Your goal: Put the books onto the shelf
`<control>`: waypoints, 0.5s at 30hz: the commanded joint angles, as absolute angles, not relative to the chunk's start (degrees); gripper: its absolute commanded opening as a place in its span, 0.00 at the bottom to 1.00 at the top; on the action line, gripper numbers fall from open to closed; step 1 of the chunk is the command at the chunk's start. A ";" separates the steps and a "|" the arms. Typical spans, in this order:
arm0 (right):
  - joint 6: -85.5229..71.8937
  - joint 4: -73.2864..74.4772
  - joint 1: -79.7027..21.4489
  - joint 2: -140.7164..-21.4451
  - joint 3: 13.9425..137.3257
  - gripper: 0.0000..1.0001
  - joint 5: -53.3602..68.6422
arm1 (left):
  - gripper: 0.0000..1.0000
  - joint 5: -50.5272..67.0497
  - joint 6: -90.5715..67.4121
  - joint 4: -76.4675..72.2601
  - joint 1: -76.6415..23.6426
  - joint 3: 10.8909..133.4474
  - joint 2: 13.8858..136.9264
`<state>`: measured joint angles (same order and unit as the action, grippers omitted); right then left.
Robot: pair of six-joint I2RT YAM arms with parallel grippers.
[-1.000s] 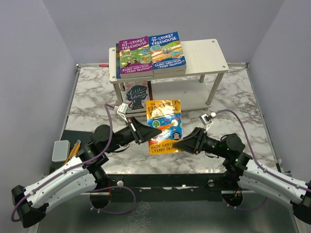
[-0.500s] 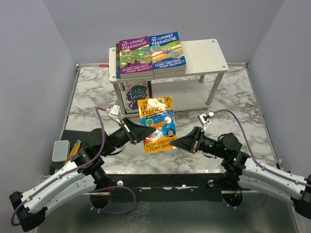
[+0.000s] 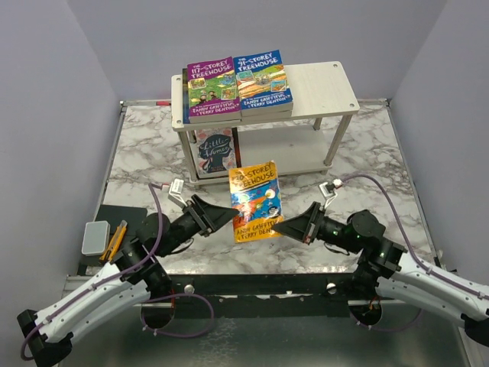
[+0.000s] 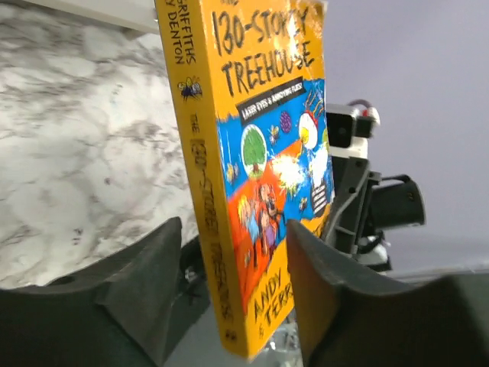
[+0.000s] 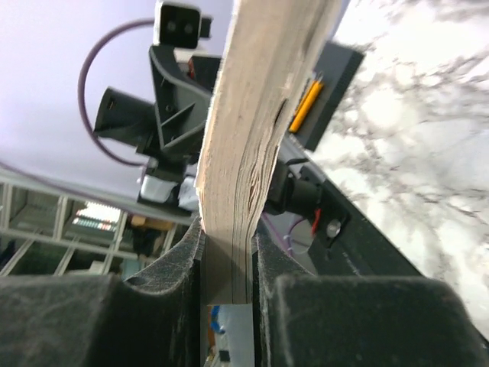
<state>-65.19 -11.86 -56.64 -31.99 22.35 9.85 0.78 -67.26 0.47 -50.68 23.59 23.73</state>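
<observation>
An orange "130-Storey Treehouse" book [image 3: 256, 200] hangs upright above the marble table, in front of the shelf [image 3: 321, 84]. My right gripper [image 3: 280, 225] is shut on its page edge [image 5: 260, 115], both pads pressed against the paper. My left gripper [image 3: 229, 217] stands open around the spine [image 4: 206, 191], with a gap on either side of the book. A purple book [image 3: 210, 90] and a blue book [image 3: 262, 80] lie on the shelf's top tier. A dark book [image 3: 216, 149] leans on the lower tier.
A small grey case [image 3: 96, 237] and an orange pencil [image 3: 116, 237] lie at the table's near left, beside a dark mat [image 3: 124, 215]. The right half of both shelf tiers is bare. Grey walls close in three sides.
My left gripper has opened and let go of the orange book. The right gripper has closed on it and now holds it alone. The book has shifted slightly right.
</observation>
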 commanded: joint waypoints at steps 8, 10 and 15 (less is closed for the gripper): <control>-58.55 0.66 -56.14 -31.20 28.80 0.00 -6.77 | 0.82 -14.67 -61.24 21.90 -50.36 25.85 21.65; -56.71 2.09 -56.09 -33.39 30.70 0.00 -8.42 | 0.88 -15.79 -59.16 24.04 -50.41 27.70 22.71; -51.34 3.05 -56.01 -39.54 36.04 0.00 -13.01 | 0.99 -17.97 -52.79 29.59 -50.41 33.68 26.98</control>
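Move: My right hand grips The 130-Storey Treehouse by its near right corner. The clear spot on the lower shelf lies roughly 33 cm ahead of that hand, 4 cm left and 18 cm below. Little Women is on that board about 15 cm left of the spot and level with it; the 91-Storey pile is on the top board, about 25 cm above the spot. From my left hand the spot is some 28 cm ahead, 8 cm right, 18 cm down. My right hand keeps its pinch and carries the book forward about 5 cm towards the lower shelf, sinking some 3 cm, while the wrist swings clockwise and the fingertips dip. My left hand, already loosened, opens almost fully and backs off the book's left edge, dropping 6 to 7 cm and going about 5 cm left. ##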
